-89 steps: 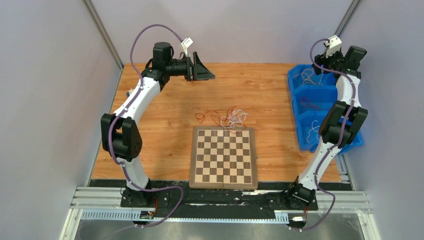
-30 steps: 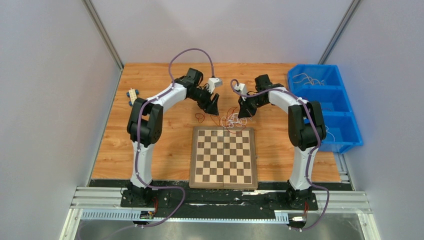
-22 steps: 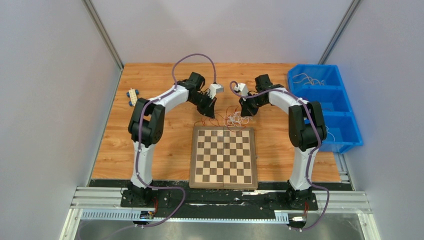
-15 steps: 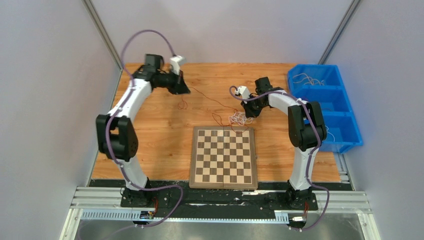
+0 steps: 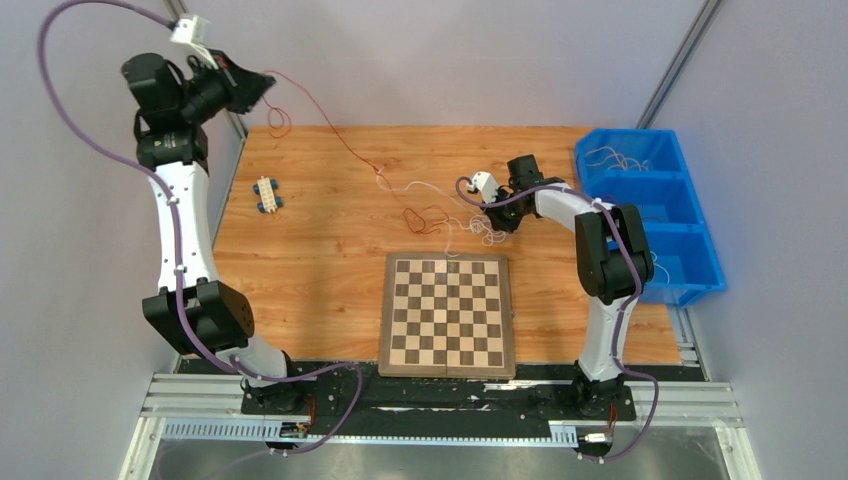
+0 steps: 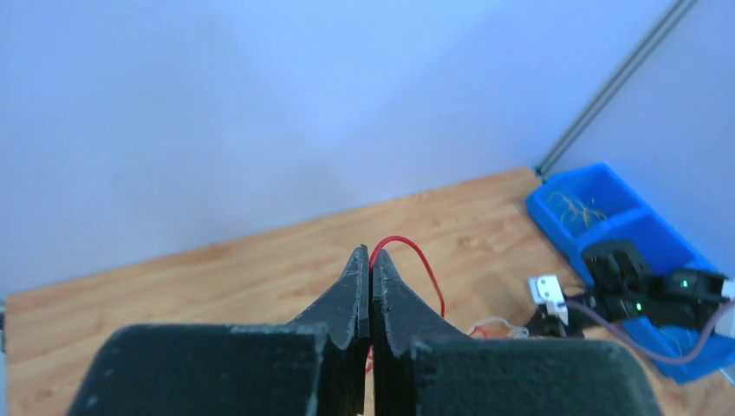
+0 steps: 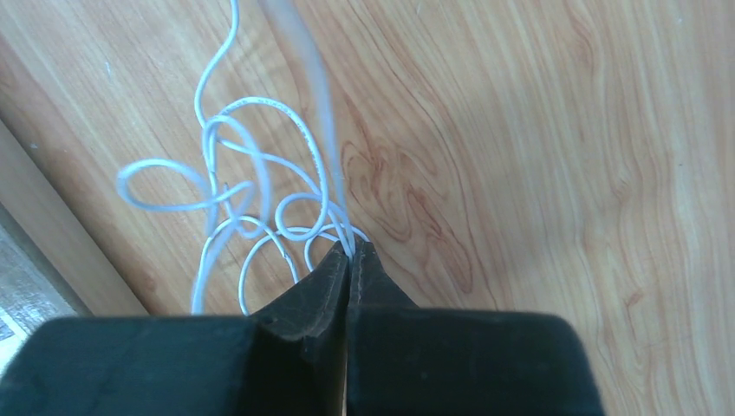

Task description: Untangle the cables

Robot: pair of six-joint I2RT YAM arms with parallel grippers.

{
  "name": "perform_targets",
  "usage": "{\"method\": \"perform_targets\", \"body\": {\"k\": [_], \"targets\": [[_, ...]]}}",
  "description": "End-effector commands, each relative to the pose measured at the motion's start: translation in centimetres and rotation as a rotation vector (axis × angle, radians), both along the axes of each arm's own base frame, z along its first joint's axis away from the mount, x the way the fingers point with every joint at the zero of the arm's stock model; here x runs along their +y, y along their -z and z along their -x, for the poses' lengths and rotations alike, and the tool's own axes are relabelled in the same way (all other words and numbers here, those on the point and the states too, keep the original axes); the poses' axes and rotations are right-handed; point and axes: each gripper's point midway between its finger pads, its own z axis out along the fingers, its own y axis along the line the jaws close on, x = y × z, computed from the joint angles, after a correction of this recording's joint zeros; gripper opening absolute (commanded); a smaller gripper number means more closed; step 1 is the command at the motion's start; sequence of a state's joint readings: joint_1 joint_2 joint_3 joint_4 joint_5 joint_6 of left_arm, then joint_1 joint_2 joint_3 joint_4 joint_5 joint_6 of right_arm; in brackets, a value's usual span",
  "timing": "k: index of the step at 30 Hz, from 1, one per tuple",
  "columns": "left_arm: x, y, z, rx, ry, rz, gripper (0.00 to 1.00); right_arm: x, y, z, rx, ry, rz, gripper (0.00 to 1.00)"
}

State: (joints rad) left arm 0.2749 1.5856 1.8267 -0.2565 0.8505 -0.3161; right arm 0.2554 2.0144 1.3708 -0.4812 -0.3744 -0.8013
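The cables lie in a small tangle (image 5: 440,212) of thin red and white wires on the wooden table, just beyond the chessboard. High above the table's far left corner, my left gripper (image 5: 262,85) is shut on a red cable (image 5: 325,125). That cable runs down to the tangle. In the left wrist view the red cable (image 6: 425,264) arcs out from between the closed tips of the left gripper (image 6: 371,251). Low at the tangle's right side, my right gripper (image 5: 496,222) is shut on white cable loops (image 7: 251,165), which are pinched at the tips of the right gripper (image 7: 351,247).
A chessboard (image 5: 447,313) lies in front of the tangle. A blue three-part bin (image 5: 650,215) with more wires stands at the right edge, and the blue bin (image 6: 607,195) also shows in the left wrist view. A small blue-and-cream block (image 5: 267,194) rests at the table's left.
My left gripper shut on the red cable, then rose and swung far left, drawing the cable out of the tangle. The right gripper shut on the white loops.
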Motion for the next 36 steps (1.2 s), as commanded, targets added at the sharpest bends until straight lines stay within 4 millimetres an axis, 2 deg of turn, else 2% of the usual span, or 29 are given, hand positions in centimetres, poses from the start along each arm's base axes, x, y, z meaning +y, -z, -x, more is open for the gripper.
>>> {"method": "perform_targets", "body": {"k": [1,5,9,12,15,17,20,24,27,29,31,33,35,36], "targets": [[1.0,-8.0,2.2,-0.187,-0.032,0.055,0.00,-3.4,2.9,1.1,0.031,0.024,0.149,0.00],[2.4,-11.3,3.2,-0.267,-0.061,0.068,0.00,-4.7,3.1,1.3,0.032,0.041,0.176,0.00],[3.7,-13.1,3.3,-0.309,-0.102,0.072,0.00,-6.9,3.8,1.6,0.039,0.050,0.220,0.00],[3.3,-13.9,3.9,-0.318,-0.065,0.095,0.00,-7.5,3.4,1.6,0.035,0.058,0.215,0.00],[1.8,-14.2,4.7,-0.326,0.030,0.123,0.00,-6.5,1.7,1.5,0.010,0.034,0.159,0.00],[0.5,-13.7,5.3,-0.301,0.098,0.147,0.00,-5.1,0.1,1.4,0.014,0.018,0.091,0.03],[-2.1,-12.5,6.3,-0.267,0.194,0.148,0.00,-3.0,-3.4,1.2,0.015,0.005,-0.028,0.28],[-4.4,-11.4,7.6,-0.262,0.257,0.143,0.00,-0.8,-8.0,0.5,-0.024,-0.017,-0.142,0.52],[-5.3,-11.1,8.2,-0.251,0.282,0.148,0.00,1.2,-11.5,0.2,-0.057,-0.054,-0.239,0.63],[-5.8,-10.8,8.4,-0.242,0.295,0.150,0.00,3.0,-13.2,0.5,-0.065,-0.095,-0.302,0.67],[-5.9,-10.1,8.2,-0.223,0.292,0.147,0.00,4.7,-14.4,0.8,-0.066,-0.132,-0.346,0.69],[-5.6,-8.6,7.5,-0.184,0.268,0.146,0.00,6.4,-14.6,1.0,-0.060,-0.164,-0.357,0.70],[-4.8,-5.9,6.0,-0.111,0.211,0.145,0.00,7.5,-14.0,1.2,-0.046,-0.182,-0.352,0.70],[-4.1,-3.4,4.9,-0.044,0.165,0.130,0.00,7.8,-13.5,1.2,-0.036,-0.188,-0.347,0.70]]}}
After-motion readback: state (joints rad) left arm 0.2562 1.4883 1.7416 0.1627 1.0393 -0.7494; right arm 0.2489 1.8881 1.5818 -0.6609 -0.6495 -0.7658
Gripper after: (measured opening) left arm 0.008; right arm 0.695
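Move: The white cable's loops, one strand already pinched in the right fingers, lie low on the table around a point some 4 cm left of the right hand. A red snarl is about 17 cm to that hand's left and 3 cm ahead; the chessboard's middle lies 18 cm back and 12 cm left. For the left hand, high up with the red cable, that snarl is about 45 cm below and 23 cm to the right, level in forward reach. The white strand is drawn some 5 cm to the right just above the table by the right hand, which then opens wide, lets it go and lifts about 12 cm while swinging left over the loops. The left hand keeps its shut grip on the red cable, climbing some 13 cm and easing back, then sinking partway and swinging right, with a slight clockwise turn. ##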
